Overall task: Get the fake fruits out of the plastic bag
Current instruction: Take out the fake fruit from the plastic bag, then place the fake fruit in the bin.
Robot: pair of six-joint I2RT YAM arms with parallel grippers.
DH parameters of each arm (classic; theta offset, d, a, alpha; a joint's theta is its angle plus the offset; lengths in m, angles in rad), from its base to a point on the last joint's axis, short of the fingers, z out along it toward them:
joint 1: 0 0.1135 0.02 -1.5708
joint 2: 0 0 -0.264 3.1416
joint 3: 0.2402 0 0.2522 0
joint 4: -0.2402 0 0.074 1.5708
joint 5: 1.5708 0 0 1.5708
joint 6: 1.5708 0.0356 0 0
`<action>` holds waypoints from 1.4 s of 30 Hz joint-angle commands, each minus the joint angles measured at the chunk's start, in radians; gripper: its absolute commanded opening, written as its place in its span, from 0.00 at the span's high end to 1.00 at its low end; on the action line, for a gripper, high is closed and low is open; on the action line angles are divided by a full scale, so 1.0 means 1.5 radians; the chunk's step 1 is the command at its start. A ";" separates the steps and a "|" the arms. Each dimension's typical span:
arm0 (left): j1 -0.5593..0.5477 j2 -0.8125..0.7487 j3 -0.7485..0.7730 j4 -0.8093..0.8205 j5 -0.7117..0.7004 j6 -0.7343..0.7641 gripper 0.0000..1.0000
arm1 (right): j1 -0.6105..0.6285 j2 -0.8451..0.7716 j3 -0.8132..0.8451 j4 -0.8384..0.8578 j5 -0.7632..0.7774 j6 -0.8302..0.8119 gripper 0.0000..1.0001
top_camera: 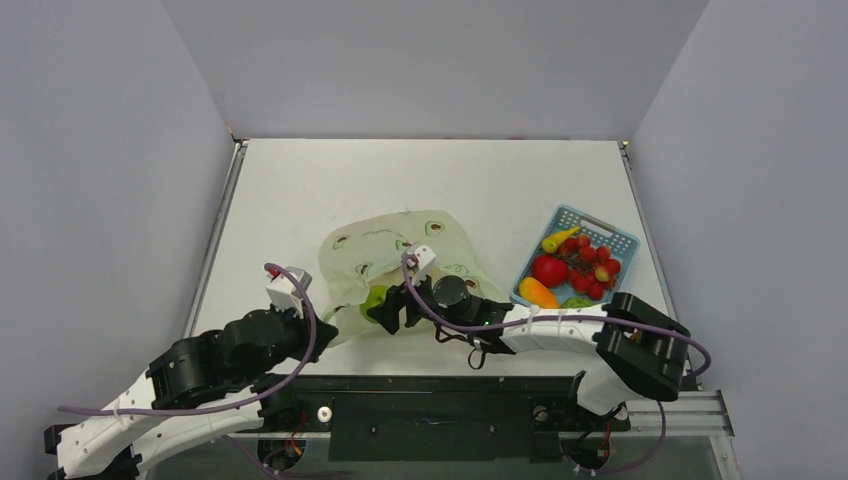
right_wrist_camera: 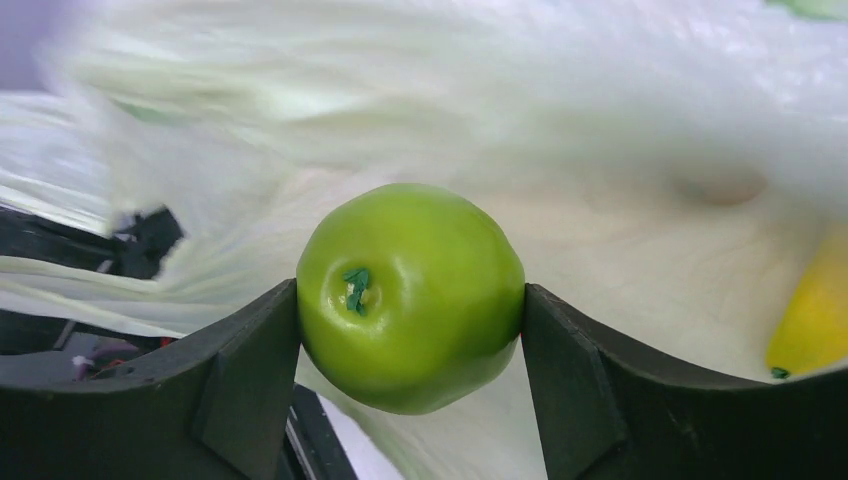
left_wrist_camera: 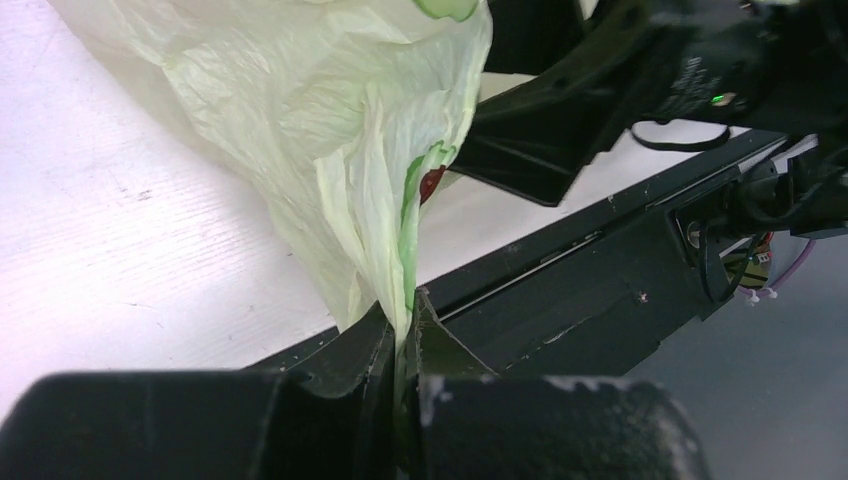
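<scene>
The pale yellow-green plastic bag point(top_camera: 400, 255) lies crumpled at the table's middle. My left gripper point(top_camera: 322, 322) is shut on the bag's near edge point(left_wrist_camera: 385, 240), the film pinched between its jaws point(left_wrist_camera: 408, 330). My right gripper point(top_camera: 385, 308) is shut on a green apple point(right_wrist_camera: 410, 295), one of the fake fruits, at the bag's mouth point(top_camera: 374, 300). A yellow fruit point(right_wrist_camera: 812, 315) lies inside the bag at the right of the right wrist view. More fake fruits, a red one point(top_camera: 549, 270), an orange one point(top_camera: 538, 292) and a yellow one point(top_camera: 555, 240), sit in the blue basket point(top_camera: 622, 240).
The blue lattice basket stands at the right of the table. The black rail point(top_camera: 430, 395) with the arm bases runs along the near edge. White walls close in the table on three sides.
</scene>
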 commanded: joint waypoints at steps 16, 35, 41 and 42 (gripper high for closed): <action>0.001 0.053 0.013 0.010 -0.002 -0.001 1.00 | 0.018 -0.466 -0.046 -0.157 0.310 -0.084 1.00; 0.002 0.076 0.014 0.013 0.004 0.003 1.00 | -0.360 -0.544 -0.097 -0.592 0.707 0.256 1.00; 0.003 0.073 0.013 0.013 0.003 0.004 1.00 | -0.489 -0.521 -0.141 -0.613 0.652 0.346 0.98; 0.003 0.072 0.012 0.013 0.004 0.004 1.00 | -0.496 -0.521 -0.156 -0.602 0.645 0.350 0.96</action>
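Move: The right hand already pinches the green fruit at the mouth of the plastic bag; it is bound for the blue basket, about 39 cm to its right, 8 cm ahead and 11 cm below. Inside the basket the orange fruit lies some 31 cm right and 4 cm ahead of the hand, the big red one 34 cm right and 8 cm ahead. The left hand has the basket about 47 cm to its right, 16 cm ahead and 15 cm lower. Keeping its pinch on the green fruit, the right hand lifts it about 18 cm up out of the bag, then swings some 43 cm right and 9 cm forward, turning roughly 100 degrees clockwise and sinking about 15 cm as it comes over the basket. The left hand keeps hold of the bag's edge and eases down a couple of centimetres. ##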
